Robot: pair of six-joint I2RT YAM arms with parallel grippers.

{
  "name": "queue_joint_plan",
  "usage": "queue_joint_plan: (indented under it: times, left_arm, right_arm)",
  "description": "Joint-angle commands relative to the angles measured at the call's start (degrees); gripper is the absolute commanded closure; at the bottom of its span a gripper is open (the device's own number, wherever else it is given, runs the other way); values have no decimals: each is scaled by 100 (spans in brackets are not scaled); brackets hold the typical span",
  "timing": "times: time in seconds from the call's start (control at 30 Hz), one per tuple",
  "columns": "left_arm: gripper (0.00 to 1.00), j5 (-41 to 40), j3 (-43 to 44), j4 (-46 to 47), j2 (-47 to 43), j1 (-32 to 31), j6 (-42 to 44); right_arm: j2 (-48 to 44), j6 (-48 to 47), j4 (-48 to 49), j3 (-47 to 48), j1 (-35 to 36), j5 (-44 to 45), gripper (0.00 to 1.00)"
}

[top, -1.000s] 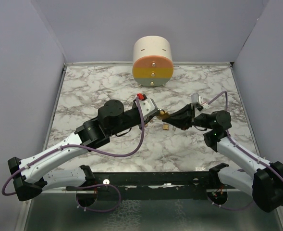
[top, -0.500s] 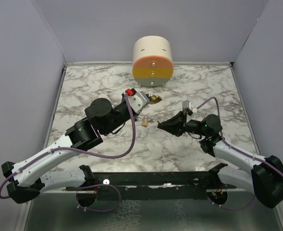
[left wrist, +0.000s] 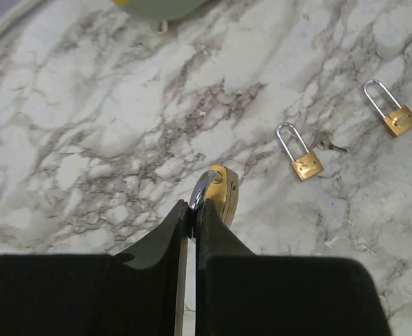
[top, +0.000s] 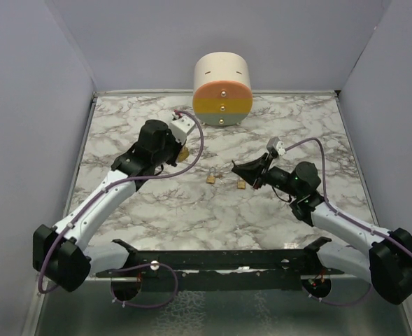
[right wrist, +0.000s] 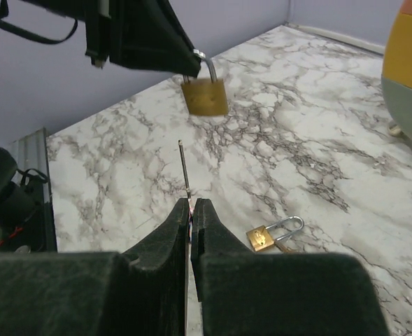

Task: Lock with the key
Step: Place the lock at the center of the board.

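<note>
My left gripper (left wrist: 194,208) is shut on the silver shackle of a brass padlock (left wrist: 222,191), which hangs above the marble table. From above, this gripper (top: 180,150) is at the back left with the padlock (top: 184,153) just under it. My right gripper (right wrist: 192,204) is shut on a key (right wrist: 185,171), whose thin blade sticks out forward. It points toward the hanging padlock (right wrist: 204,96), with a clear gap between them. In the top view the right gripper (top: 239,170) sits at centre right.
Two more brass padlocks (top: 210,176) (top: 241,184) lie on the marble table (top: 157,203) between the arms, seen also from the left wrist (left wrist: 301,157) (left wrist: 394,115). A beige drum (top: 222,87) with an orange, yellow and green face stands at the back.
The two grippers were together at the table's centre and have parted. My left arm carried the padlock back and to the left; my right gripper stayed near the centre with the key.
</note>
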Motion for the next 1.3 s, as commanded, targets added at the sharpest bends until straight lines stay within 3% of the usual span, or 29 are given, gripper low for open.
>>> queue_joint_plan:
  times: [0.0,0.2,0.53,0.87,1.27]
  left_arm:
    - [100,1268,476,-202,591,290,50]
    - [100,2887,10,287,1370,1124,-273]
    - [100,4114,-108,277,2396,1687,-101]
    - [100,3897,277,-252,3446,2040,204]
    - [100,3192,714,-177,3775,2135,320]
  right_arm:
    - [271,-15,-100,324,142,591,98]
    - [1046,-212,-38,626,752,1153,98]
    - [2125,-134,251,914,1091,1330,98]
    - [3045,-496,-103,1598,1502,1690,98]
    - [3804,-708,-419,2114,1519,1733,98]
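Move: The bare patch of board for the held lock is almost straight beneath the left hand, some 22 cm down and 2 cm ahead. From that hand, the nearer small lock is about 9 cm to the right and 2 cm ahead, the farther one 19 cm right and 1 cm back, both about 22 cm down. From the right hand, which holds the key, the held lock is some 15 cm left, 7 cm ahead and 2 cm lower. Lower the left gripper about 18 cm towards the bare patch, still pinching the lock by its shackle, and tip its fingers some 40 degrees more downward, slowing near the bottom. Meanwhile bring the closed right gripper with its key left and down, drifting forward as well, in towards the lock, its tips dipping a little. ##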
